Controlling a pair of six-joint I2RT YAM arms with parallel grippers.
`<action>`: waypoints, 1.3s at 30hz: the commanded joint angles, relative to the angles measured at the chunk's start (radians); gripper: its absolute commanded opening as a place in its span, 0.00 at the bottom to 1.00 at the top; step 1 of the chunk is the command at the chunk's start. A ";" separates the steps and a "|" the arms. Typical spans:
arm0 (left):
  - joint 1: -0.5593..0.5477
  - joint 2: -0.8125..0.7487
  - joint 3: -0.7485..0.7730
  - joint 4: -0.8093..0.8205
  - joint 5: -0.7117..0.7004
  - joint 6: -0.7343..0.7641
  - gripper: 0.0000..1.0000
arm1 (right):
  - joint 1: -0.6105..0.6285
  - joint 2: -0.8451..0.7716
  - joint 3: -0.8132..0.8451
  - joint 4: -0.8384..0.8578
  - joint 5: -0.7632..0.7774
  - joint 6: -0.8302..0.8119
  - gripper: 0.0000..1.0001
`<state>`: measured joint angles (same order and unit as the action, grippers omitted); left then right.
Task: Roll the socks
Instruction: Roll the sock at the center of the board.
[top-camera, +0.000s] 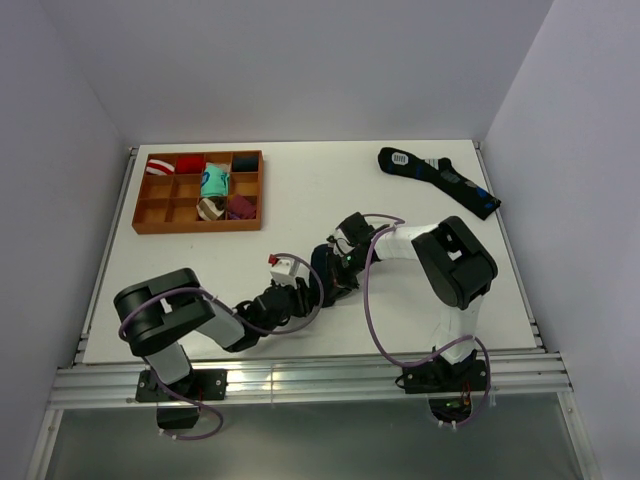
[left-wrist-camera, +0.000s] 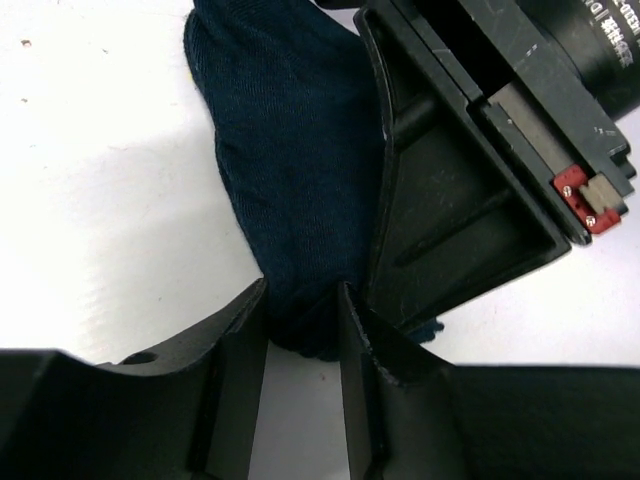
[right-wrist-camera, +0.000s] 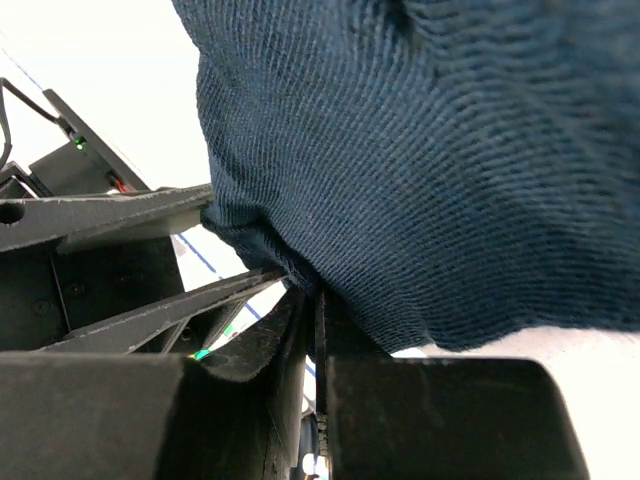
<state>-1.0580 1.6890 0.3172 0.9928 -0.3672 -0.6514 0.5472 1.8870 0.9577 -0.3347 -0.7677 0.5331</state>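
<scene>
The socks (top-camera: 323, 262) are dark navy and lie at the table's middle front, between both grippers. In the left wrist view the socks (left-wrist-camera: 290, 150) stretch away from my left gripper (left-wrist-camera: 300, 297), whose two fingers press on the bunched near end from both sides. A finger (left-wrist-camera: 450, 200) of the right gripper lies along the socks' right edge. In the right wrist view my right gripper (right-wrist-camera: 318, 295) is shut, pinching an edge of the socks (right-wrist-camera: 450, 150), which fill the view above it. The left gripper's fingers (right-wrist-camera: 130, 215) show at the left. From above, left gripper (top-camera: 312, 290) and right gripper (top-camera: 337, 272) almost meet.
An orange divided tray (top-camera: 150, 215) with colourful sock bundles stands at the back left. A longer black sock with blue patches (top-camera: 440, 180) lies at the back right. White walls close the table on three sides.
</scene>
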 joint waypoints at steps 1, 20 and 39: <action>-0.005 0.026 0.034 -0.127 -0.022 -0.019 0.37 | 0.000 0.015 0.004 -0.038 0.028 -0.028 0.09; -0.005 -0.025 0.106 -0.440 0.033 -0.051 0.00 | 0.000 -0.153 -0.122 0.134 0.243 0.027 0.39; 0.075 -0.152 0.167 -0.773 0.229 -0.083 0.00 | 0.183 -0.710 -0.545 0.775 0.559 -0.088 0.36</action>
<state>-0.9855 1.5402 0.4736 0.4484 -0.1886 -0.7467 0.6655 1.2224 0.4294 0.2886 -0.3138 0.5198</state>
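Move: The dark sock lies right under both my grippers. Its middle is about 5 cm ahead and 4 cm to the right of my left hand, some 2 cm lower, and its near edge already stands between my half-open left fingers. From my right hand, which still pinches that same near end a few centimetres away, the middle lies about 5 cm ahead, 1 cm to the right and 1 cm lower. I hand the near edge over: my left hand shuts on it almost on the spot, keeps its pinch and tips down some 15 degrees, easing back a little. Once it has hold, my right fingers open and let go, drawing off right and forward, then up about 7 cm, while that wrist swings nearly 50 degrees to turn the fingers forward. ##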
